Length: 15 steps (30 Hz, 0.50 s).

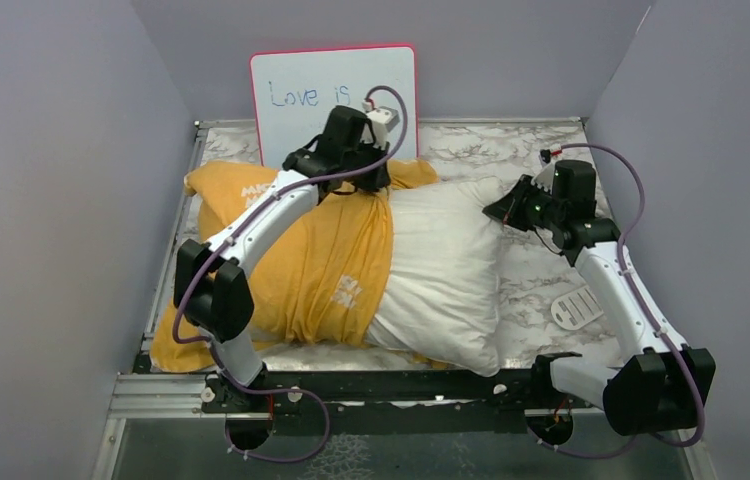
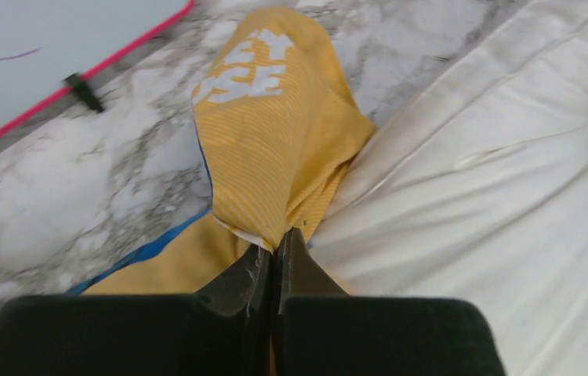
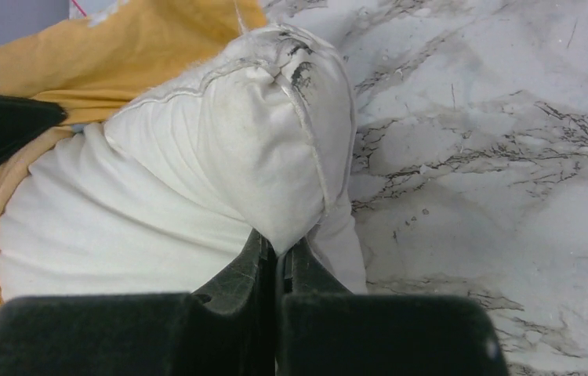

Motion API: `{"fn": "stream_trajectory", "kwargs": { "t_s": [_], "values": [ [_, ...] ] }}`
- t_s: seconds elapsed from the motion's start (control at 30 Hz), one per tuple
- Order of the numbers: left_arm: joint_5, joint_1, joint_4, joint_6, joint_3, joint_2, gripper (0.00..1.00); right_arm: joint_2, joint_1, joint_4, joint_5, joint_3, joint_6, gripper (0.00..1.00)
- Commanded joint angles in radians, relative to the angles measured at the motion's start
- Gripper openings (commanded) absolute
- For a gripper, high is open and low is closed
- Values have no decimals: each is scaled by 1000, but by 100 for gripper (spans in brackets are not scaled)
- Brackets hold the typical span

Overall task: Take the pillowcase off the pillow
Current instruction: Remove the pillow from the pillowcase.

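Observation:
The yellow-orange pillowcase (image 1: 321, 260) covers the left half of the white pillow (image 1: 446, 270), whose right half lies bare on the table. At the far edge, where the case ends, my left gripper (image 1: 376, 180) is shut on a bunched fold of the pillowcase (image 2: 275, 133); the left gripper (image 2: 279, 243) has its jaws pressed together on the fabric right beside the pillow (image 2: 495, 180). My right gripper (image 1: 499, 208) is shut on the pillow's far right corner. In the right wrist view this corner of the pillow (image 3: 220, 157) is pinched in the right gripper (image 3: 281, 249), with the pillowcase (image 3: 118, 47) behind.
A pink-framed whiteboard (image 1: 334, 95) leans against the back wall, just behind the left gripper. A small white slotted disc (image 1: 578, 306) lies on the marble table (image 1: 541, 270) right of the pillow. Purple walls enclose the left, right and back sides.

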Motion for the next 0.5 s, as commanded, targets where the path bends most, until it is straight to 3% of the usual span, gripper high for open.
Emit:
{"fn": "stream_trajectory", "kwargs": {
  "t_s": [0.0,0.07,0.13,0.2,0.23,0.37,0.47],
  "values": [
    [-143,151,-48,30,-72,-160,0,1,-59,38,161,56,21,1],
    [-78,183,-47,42,-99,-178,1,-6,-59,62,113,58,16,0],
    [28,187,-44,51,-107,-177,24,-15,-59,104,34,48,4,1],
    [147,187,-35,46,-102,-168,60,-17,-60,112,-1,51,-2,1],
    [194,185,-30,44,-98,-164,68,-17,-60,107,-3,57,-10,1],
    [237,184,-30,66,-98,-175,88,-12,-59,71,1,81,-47,1],
    [222,184,-45,96,-117,-203,96,-15,-59,56,5,84,-57,1]
  ]
}}
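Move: The left hand, fingers shut, already pinches the pillowcase's far hem; the middle of the yellow case lies about 17 cm to its left, 15 cm back and roughly 8 cm lower. The bared pillow's middle is some 17 cm back and 10 cm right of this hand, the whiteboard around 14 cm ahead and 10 cm left. From the right hand, which already grips the pillow's outer far corner, the case's middle is nearly 39 cm left and 10 cm back. With a quick tug of about 8 cm to its left, the left hand pulls the pinched hem away from the right hand and the bared pillow, then opens wide and lets go, having risen some 2 cm by the end. The right hand keeps its closed pinch on the pillow corner as the anchor, giving only about a centimetre up and to its right. ##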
